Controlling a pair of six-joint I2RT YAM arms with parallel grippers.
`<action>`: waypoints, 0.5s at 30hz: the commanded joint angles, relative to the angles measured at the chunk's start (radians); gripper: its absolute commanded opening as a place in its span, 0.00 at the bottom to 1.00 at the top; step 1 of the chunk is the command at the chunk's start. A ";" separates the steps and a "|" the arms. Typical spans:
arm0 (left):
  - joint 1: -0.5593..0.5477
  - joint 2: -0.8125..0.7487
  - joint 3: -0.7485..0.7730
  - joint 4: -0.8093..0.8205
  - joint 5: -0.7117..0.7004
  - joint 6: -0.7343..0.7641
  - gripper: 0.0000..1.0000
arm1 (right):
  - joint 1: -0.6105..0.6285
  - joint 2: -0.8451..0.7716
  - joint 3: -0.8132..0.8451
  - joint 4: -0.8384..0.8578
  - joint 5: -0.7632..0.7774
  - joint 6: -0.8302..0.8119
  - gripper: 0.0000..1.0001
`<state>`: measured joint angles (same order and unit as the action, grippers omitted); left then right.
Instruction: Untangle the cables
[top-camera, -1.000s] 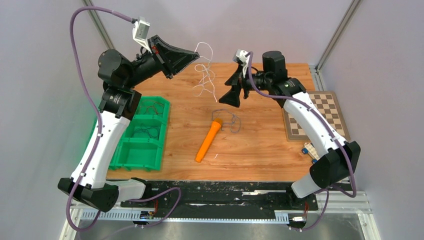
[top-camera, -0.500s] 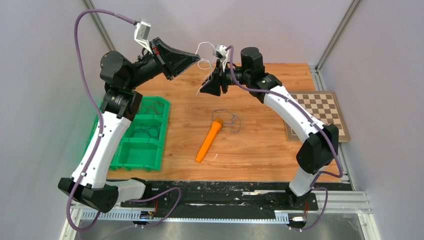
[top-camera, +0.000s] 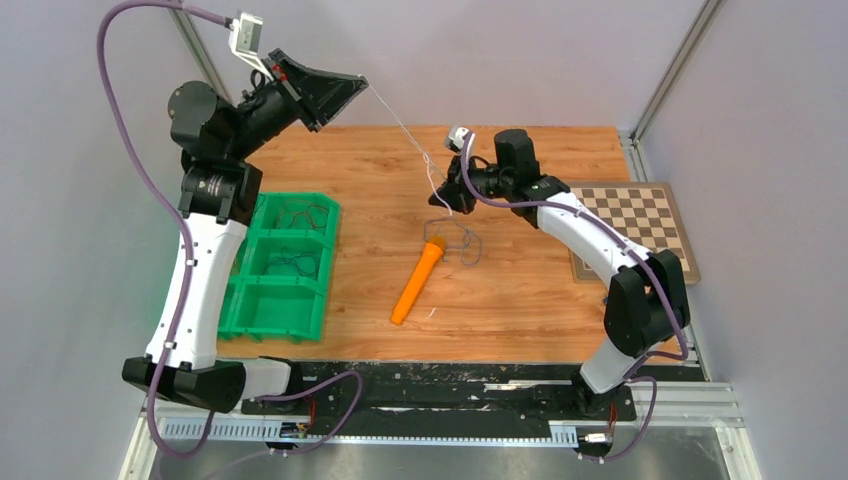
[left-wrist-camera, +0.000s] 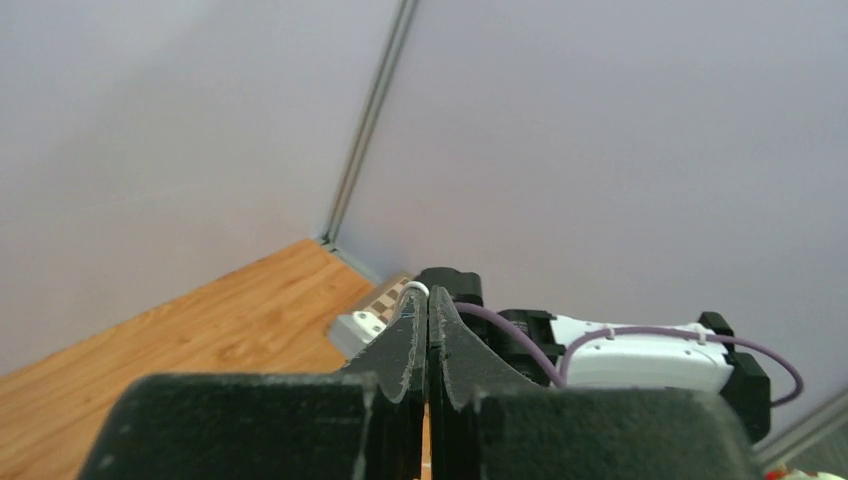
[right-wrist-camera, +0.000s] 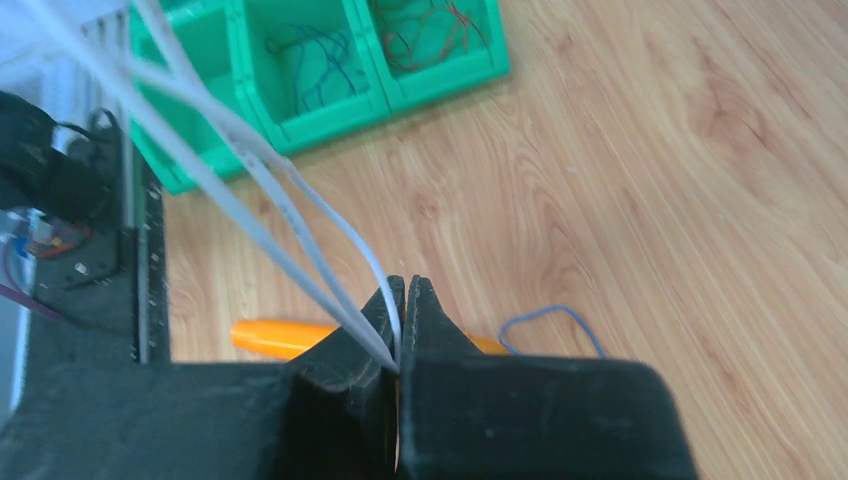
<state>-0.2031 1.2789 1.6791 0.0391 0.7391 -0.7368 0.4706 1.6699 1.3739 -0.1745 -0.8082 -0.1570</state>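
A white cable (top-camera: 400, 124) runs taut between my two grippers above the table. High at the back left, my left gripper (top-camera: 362, 85) is shut on its upper end; a small white loop (left-wrist-camera: 416, 289) shows at the fingertips (left-wrist-camera: 428, 300). Lower, over the table's middle, my right gripper (top-camera: 441, 197) is shut on the other end, and white strands (right-wrist-camera: 250, 170) run into its closed jaws (right-wrist-camera: 408, 287). Below the right gripper, a blue-purple cable (top-camera: 462, 240) lies looped on the wood beside the orange marker (top-camera: 417, 280).
A green tray (top-camera: 236, 310) of several compartments sits at the left, with thin cables in some of them (right-wrist-camera: 320, 50). A chessboard (top-camera: 630, 225) lies at the right edge. The marker (right-wrist-camera: 275, 336) lies just under the right fingers.
The right gripper swung left to the dangling white cable and shut on it. The left arm rose and drew back to the left, pulling the cable straight.
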 joint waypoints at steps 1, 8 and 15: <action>0.084 -0.018 0.133 0.152 -0.053 -0.032 0.00 | -0.047 -0.013 -0.116 -0.113 0.110 -0.170 0.00; 0.160 -0.037 0.112 0.129 -0.018 -0.013 0.00 | -0.082 -0.019 -0.078 -0.193 0.067 -0.207 0.00; 0.232 -0.200 -0.063 -0.008 0.026 0.151 0.00 | -0.063 -0.042 0.052 -0.228 -0.033 -0.165 0.00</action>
<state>-0.0235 1.1625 1.6711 0.1024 0.7506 -0.7002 0.3935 1.6703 1.3338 -0.3916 -0.7650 -0.3191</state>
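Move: Both hands already pinch the white cable in shut fingers. Its small knot hangs between them, about 8 cm right of the left hand, 4 cm ahead and 20 cm below. From the right hand, the knot is about 12 cm up, 2 cm left and 1 cm back. Far below the right hand, some 23 cm, the blue cable lies 5 cm right and 3 cm ahead; the microphone, 22 cm down, lies 3 cm left and 5 cm back. The green tray is some 26 cm left of the left hand, 3 cm ahead, 56 cm below. The two hands keep their pinch on the white cable and draw apart: the left swings about 5 cm left and 5 cm up, starting slightly forward, then pulls back some 4 cm and sinks a little, its fingers tipping up and turning counter-clockwise. The right hand drops away to the right and down, about 6 cm across and 8 cm down over the table, its fingers tipping some 10 degrees further down, then eases back up 2 to 3 cm. ##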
